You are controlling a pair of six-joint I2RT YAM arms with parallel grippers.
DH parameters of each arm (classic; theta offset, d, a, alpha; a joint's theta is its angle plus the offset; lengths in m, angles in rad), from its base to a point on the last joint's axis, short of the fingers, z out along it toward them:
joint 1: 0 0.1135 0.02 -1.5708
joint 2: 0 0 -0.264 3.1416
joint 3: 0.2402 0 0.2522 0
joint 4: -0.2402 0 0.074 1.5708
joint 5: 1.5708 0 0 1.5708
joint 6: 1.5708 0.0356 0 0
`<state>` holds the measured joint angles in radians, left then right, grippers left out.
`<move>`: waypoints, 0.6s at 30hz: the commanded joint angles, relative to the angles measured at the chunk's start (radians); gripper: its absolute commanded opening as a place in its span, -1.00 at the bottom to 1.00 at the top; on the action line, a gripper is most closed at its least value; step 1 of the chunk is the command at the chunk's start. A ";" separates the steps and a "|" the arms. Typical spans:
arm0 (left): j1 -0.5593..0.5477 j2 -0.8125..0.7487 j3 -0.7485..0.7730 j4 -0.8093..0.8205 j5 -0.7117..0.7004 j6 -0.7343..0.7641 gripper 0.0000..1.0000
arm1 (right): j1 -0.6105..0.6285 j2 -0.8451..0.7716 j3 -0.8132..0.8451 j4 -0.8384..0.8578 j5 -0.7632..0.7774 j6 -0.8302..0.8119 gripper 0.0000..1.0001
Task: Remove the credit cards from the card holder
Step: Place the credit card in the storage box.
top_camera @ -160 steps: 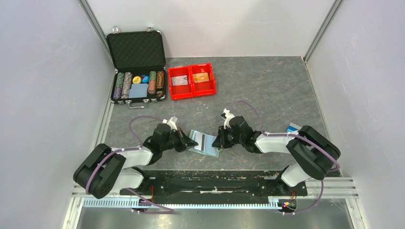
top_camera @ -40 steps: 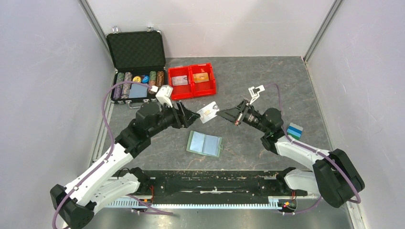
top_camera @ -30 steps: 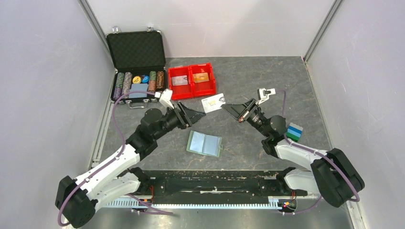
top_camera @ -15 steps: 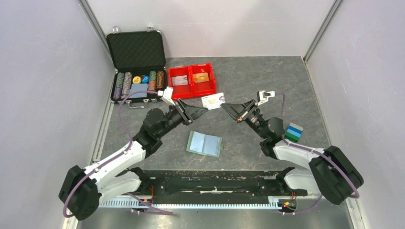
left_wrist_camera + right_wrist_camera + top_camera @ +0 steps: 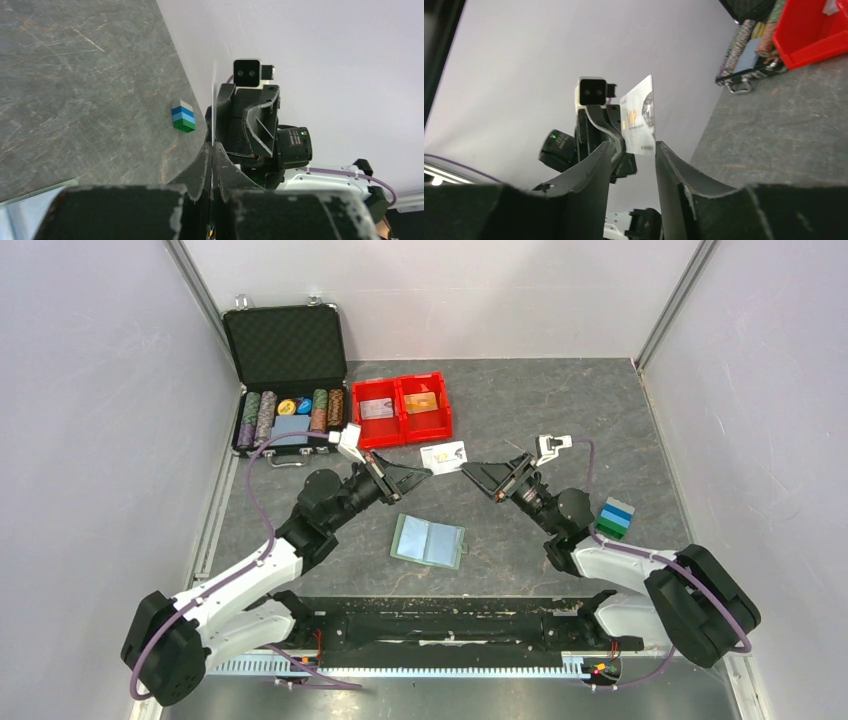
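Observation:
A whitish credit card (image 5: 443, 456) with gold print hangs in the air between the two arms, above the table. My left gripper (image 5: 428, 472) is shut on its left edge. In the left wrist view the card (image 5: 213, 100) shows edge-on between the closed fingers of that gripper (image 5: 212, 147). My right gripper (image 5: 466, 471) is open just right of the card. In the right wrist view its jaws (image 5: 633, 147) stand apart, with the card (image 5: 640, 122) beyond them. The card holder (image 5: 428, 541) lies open and flat on the table below, pale blue pockets up.
A red two-compartment bin (image 5: 402, 410) at the back holds a whitish card and an orange card. The open black poker-chip case (image 5: 287, 380) stands to its left. A small blue-and-green block (image 5: 615, 517) sits by the right arm. Walls close in on both sides.
The left gripper has closed on the card's left edge and the right gripper has opened and let go of it. The card has risen with the left arm.

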<state>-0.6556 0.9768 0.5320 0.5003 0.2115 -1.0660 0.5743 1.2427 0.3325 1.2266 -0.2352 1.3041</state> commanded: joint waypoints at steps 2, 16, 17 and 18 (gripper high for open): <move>0.032 -0.020 0.102 -0.149 -0.013 0.127 -0.95 | 0.001 -0.077 -0.049 -0.053 -0.031 -0.092 -0.01; 0.417 0.156 0.299 -0.478 0.103 0.335 -0.95 | 0.001 -0.389 0.105 -0.821 -0.077 -0.623 0.96; 0.452 0.191 0.314 -0.482 0.124 0.337 -0.96 | 0.002 -0.411 0.120 -0.875 -0.061 -0.654 0.96; 0.477 0.220 0.328 -0.481 0.137 0.341 -0.95 | 0.002 -0.429 0.129 -0.916 -0.046 -0.682 0.96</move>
<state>-0.2733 1.1034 0.7914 0.0887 0.2676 -0.8082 0.5743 0.8837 0.3737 0.5697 -0.3149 0.8242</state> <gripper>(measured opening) 0.031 0.979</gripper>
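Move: The left hand holds the credit card. The storage box's left compartment, where a white card already lies, is about 26 cm ahead of it, 13 cm to its left and some 22 cm below; the right compartment is roughly 27 cm ahead and level with it sideways. The chip case is some 25 cm ahead and 35 cm left, the open card holder about 8 cm back, straight beneath. From the right hand, the left compartment lies some 26 cm ahead, 20 cm left, 22 cm below. Forward and to its left in equal parts, about 14 cm in all and gathering speed, the left hand carries the pinched credit card towards the storage box's left compartment, sinking slightly at the end; its fingers swing counter-clockwise and dip by nearly 20 degrees. The right hand, already opening, spreads its fingers wide and backs down and away about 5 cm, rolling and tipping towards level. ##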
